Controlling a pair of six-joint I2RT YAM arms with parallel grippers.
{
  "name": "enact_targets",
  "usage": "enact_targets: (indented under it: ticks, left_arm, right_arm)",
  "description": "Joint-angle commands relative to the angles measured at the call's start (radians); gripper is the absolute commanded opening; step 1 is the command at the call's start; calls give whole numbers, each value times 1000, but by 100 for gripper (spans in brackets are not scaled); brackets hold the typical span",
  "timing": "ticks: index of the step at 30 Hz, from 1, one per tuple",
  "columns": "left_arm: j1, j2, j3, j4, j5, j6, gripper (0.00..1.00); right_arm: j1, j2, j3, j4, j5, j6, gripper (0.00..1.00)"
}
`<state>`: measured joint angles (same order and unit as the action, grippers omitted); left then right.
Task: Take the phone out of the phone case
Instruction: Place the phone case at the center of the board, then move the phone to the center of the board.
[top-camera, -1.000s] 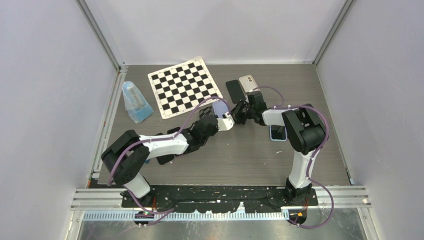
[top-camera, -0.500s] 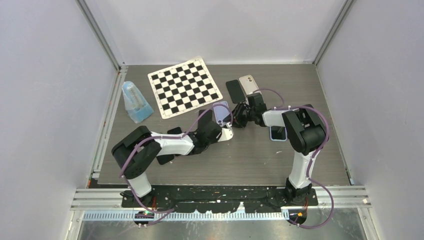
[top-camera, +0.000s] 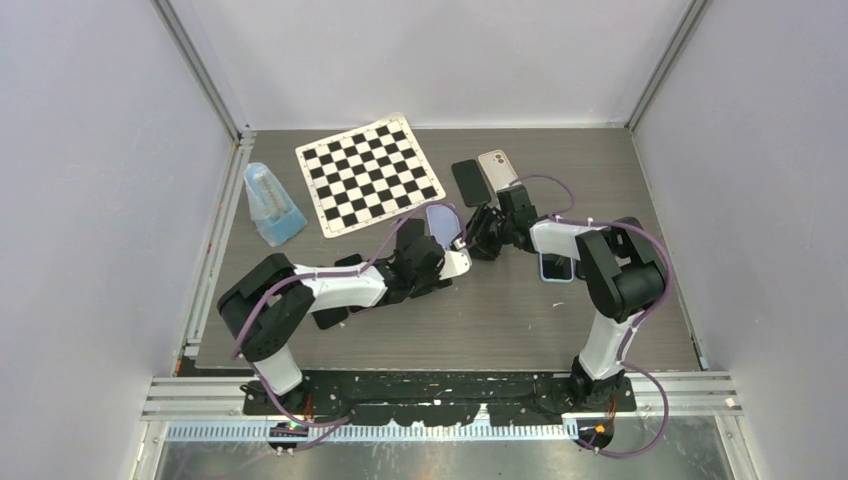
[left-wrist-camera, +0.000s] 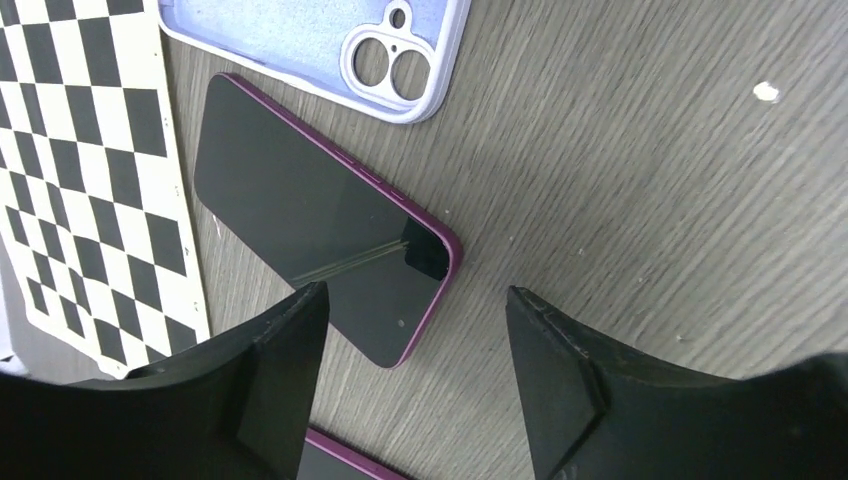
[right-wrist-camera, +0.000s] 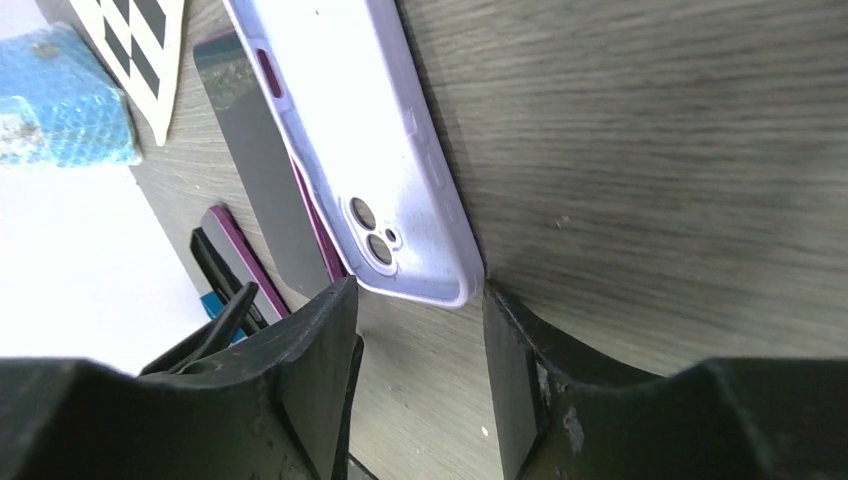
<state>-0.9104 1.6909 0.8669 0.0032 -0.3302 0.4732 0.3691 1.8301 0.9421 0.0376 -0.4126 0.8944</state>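
The phone (left-wrist-camera: 320, 220) lies screen up on the table, dark glass with a purple rim. Right beside it lies the empty lavender phone case (left-wrist-camera: 310, 40), camera cutouts showing; in the top view the phone case (top-camera: 438, 222) sits between the two arms. My left gripper (left-wrist-camera: 415, 295) is open just short of the phone's near corner and holds nothing. In the right wrist view the phone case (right-wrist-camera: 370, 150) has its long edge against the phone (right-wrist-camera: 255, 160). My right gripper (right-wrist-camera: 418, 290) stands open at the case's camera end, not clamped on it.
A checkerboard mat (top-camera: 368, 173) and a blue mesh-wrapped object (top-camera: 270, 205) lie at the back left. A black phone (top-camera: 466, 181) and a beige phone (top-camera: 497, 168) lie behind the right gripper. A blue-cased phone (top-camera: 556, 266) lies under the right arm. Another purple-edged device (left-wrist-camera: 340, 455) lies below the left fingers.
Both grippers have opened. The phone, raised by the left gripper a second ago, now lies flat on the table, and the left gripper has drawn back toward its base.
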Motion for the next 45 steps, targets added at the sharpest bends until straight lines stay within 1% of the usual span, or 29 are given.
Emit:
enact_targets:
  ticks: [1, 5, 7, 8, 9, 10, 12, 14, 15, 16, 17, 18, 20, 22, 25, 29, 31, 34, 38, 45]
  left_arm:
    - [-3, -73, 9, 18, 25, -65, 70]
    - [5, -152, -5, 53, -13, -128, 78]
    - [18, -204, -18, 79, -42, -192, 84]
    - [28, -231, -28, 106, -75, -242, 89]
    - [41, -261, -35, 126, -124, -313, 95]
    - [52, -290, -35, 124, -166, -381, 98]
    - [91, -344, 1, 30, -178, -523, 100]
    - [137, -378, 61, -109, -158, -643, 100]
    - [158, -392, 85, -157, -139, -683, 100]
    - [177, -405, 96, -180, -119, -711, 100]
    - [190, -431, 96, -188, -105, -733, 100]
    - [197, -450, 86, -187, -94, -744, 100]
    - [205, -483, 64, -169, -42, -739, 100]
    - [216, -505, 52, -161, 0, -740, 100]
    - [243, -521, 49, -171, 68, -770, 100]
    - [263, -525, 38, -166, 160, -795, 100]
    - [269, -524, 32, -158, 183, -802, 100]
    - [285, -514, 27, -148, 225, -813, 100]
    - [297, -503, 27, -141, 261, -827, 100]
    - [300, -504, 17, -123, 288, -838, 100]
  right_arm:
    - [-4, -75, 3, -104, 66, -85, 57]
    - [-4, -94, 9, -147, 88, -121, 60]
    - [-4, -123, 13, -176, 119, -145, 62]
    - [-4, -152, 20, -206, 129, -156, 63]
    - [-4, -168, 27, -221, 156, -179, 72]
    - [-4, -207, 31, -251, 175, -190, 89]
    - [-4, -265, 54, -318, 245, -235, 96]
    - [-7, -316, 83, -401, 340, -268, 98]
    - [-9, -332, 97, -426, 417, -278, 98]
    - [-16, -366, 100, -467, 453, -299, 98]
    - [-22, -398, 99, -496, 519, -307, 98]
    - [-37, -414, 96, -509, 550, -319, 98]
    - [-77, -450, 82, -540, 644, -326, 99]
    - [-138, -472, 58, -554, 672, -321, 100]
    - [-247, -473, 24, -571, 665, -304, 100]
    - [-341, -454, -10, -564, 622, -291, 100]
    - [-377, -443, -27, -541, 586, -288, 100]
    - [-398, -426, -36, -513, 539, -287, 100]
    - [-407, -383, -32, -503, 527, -281, 99]
    - [-410, -286, -41, -456, 482, -261, 100]
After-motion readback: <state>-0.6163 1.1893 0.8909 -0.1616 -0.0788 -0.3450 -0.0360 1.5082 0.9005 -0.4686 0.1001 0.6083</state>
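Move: The light-blue phone lies about 23 cm right of the right hand, level ahead and some 3 cm below, with the black phone 9 cm beyond on its right. The purple case is about 6 cm ahead and 5 cm left of that hand. From the left hand, the light-blue phone is some 32 cm right and 6 cm ahead, the purple case 12 cm ahead and 6 cm right, the dark phone 8 cm ahead and 2 cm left. Both hands open; the right arcs 25 cm right to the light-blue phone, the left rises about 16 cm. ##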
